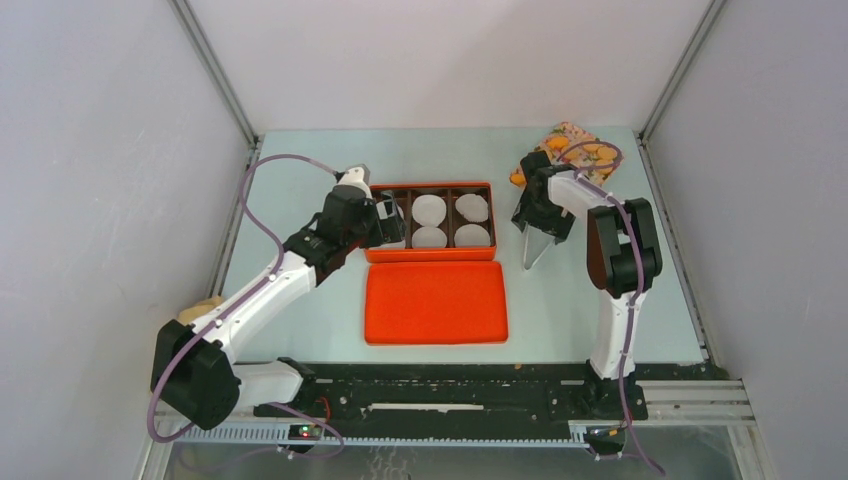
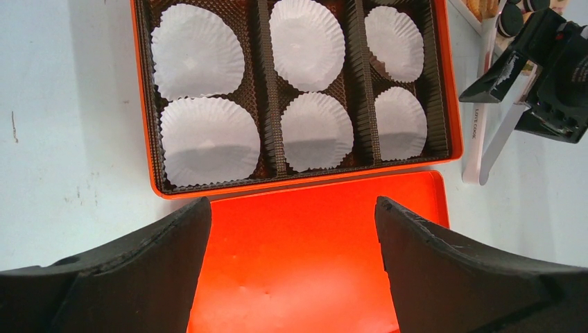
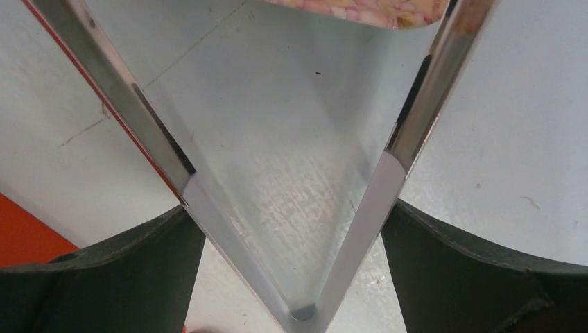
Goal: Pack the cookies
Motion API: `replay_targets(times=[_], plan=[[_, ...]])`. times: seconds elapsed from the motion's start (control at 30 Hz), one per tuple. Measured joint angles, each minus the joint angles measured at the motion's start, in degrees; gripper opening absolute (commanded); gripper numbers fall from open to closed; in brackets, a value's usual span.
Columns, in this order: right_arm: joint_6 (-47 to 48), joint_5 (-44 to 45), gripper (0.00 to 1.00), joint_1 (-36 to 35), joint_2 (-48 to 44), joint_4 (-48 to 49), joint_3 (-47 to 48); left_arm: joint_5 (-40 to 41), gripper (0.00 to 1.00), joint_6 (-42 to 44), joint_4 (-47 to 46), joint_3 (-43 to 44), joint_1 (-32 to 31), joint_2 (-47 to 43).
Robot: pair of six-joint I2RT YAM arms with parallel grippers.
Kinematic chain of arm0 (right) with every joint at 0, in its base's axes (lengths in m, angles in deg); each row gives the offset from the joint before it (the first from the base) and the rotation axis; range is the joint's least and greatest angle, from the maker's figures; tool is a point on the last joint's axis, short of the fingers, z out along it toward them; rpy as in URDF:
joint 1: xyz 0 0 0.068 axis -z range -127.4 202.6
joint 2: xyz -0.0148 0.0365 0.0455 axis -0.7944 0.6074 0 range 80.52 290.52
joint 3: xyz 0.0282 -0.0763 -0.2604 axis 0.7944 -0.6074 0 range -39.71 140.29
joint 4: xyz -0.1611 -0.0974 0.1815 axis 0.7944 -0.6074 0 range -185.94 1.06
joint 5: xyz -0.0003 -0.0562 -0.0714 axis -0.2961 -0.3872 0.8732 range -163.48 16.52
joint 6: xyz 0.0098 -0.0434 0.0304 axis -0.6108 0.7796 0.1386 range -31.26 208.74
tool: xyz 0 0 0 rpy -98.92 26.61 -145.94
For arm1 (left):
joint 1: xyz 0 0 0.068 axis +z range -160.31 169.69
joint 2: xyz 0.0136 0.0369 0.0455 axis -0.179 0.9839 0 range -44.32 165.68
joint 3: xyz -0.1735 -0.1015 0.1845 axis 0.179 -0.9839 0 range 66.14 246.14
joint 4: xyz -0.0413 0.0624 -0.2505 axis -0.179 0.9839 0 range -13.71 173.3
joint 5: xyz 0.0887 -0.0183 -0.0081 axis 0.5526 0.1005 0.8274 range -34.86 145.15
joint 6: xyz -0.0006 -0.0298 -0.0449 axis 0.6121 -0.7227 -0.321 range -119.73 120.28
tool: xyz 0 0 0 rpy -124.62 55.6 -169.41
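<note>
The cookies (image 1: 590,153), orange and dark discs, lie on a floral plate (image 1: 572,132) at the back right; some show at the top right of the left wrist view as cookies (image 2: 512,16). My right gripper (image 1: 540,222) (image 3: 291,236) hangs just in front of the plate, open around a pair of metal tongs (image 1: 534,252) (image 3: 409,132) whose arms splay wide between the fingers, with nothing between the tips. The left gripper (image 1: 396,222) (image 2: 292,236) stands open and empty over the left end of the orange box (image 1: 430,186).
The box (image 2: 454,104) holds a brown tray with several white paper liners (image 2: 197,52), no cookie in any. Its orange lid (image 1: 435,302) (image 2: 305,270) lies flat in front of it. A tan object (image 1: 200,308) sits by the left wall.
</note>
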Motion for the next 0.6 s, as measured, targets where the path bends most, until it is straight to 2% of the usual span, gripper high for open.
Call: replay_targets(times=[0.17, 0.23, 0.43, 0.6], plan=[[2.97, 0.20, 0.91, 0.42, 1.57, -1.38, 1.99, 0.02, 0.92, -0.02, 0.02, 0.00, 0.00, 0.00], [3.52, 0.31, 0.81, 0.31, 1.57, -1.27, 1.99, 0.00, 0.92, -0.02, 0.02, 0.00, 0.00, -0.02], [4.26, 3.10, 0.58, -0.42, 1.51, -1.44, 1.62, -0.50, 0.92, -0.13, 0.00, 0.00, 0.00, 0.17], [4.26, 5.73, 0.55, -2.14, -0.98, 0.22, -2.36, -0.92, 0.92, -0.46, 0.00, -0.07, -0.02, 0.37]])
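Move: The right hand has the tongs between its wide-open fingers, their free ends reaching out to the tray. The black cookie near the tray's close corner lies about 10 cm ahead of this hand, 3 cm to its right and slightly lower. From the hand, an orange cookie sits 12 cm ahead and 1 cm left, another 10 cm ahead and 8 cm right. For the left hand, the black cookie is some 15 cm ahead, 36 cm right, 16 cm below. Squeezing inward while almost holding its place, the right gripper closes by roughly a third, its fingers staying against the outsides of the tongs' arms and pressing them together around the black cookie. The hand eases about 1 cm to the right, then draws back about 1 cm at the end, rolling some 5 degrees so its left side dips and turning slightly counter-clockwise. ##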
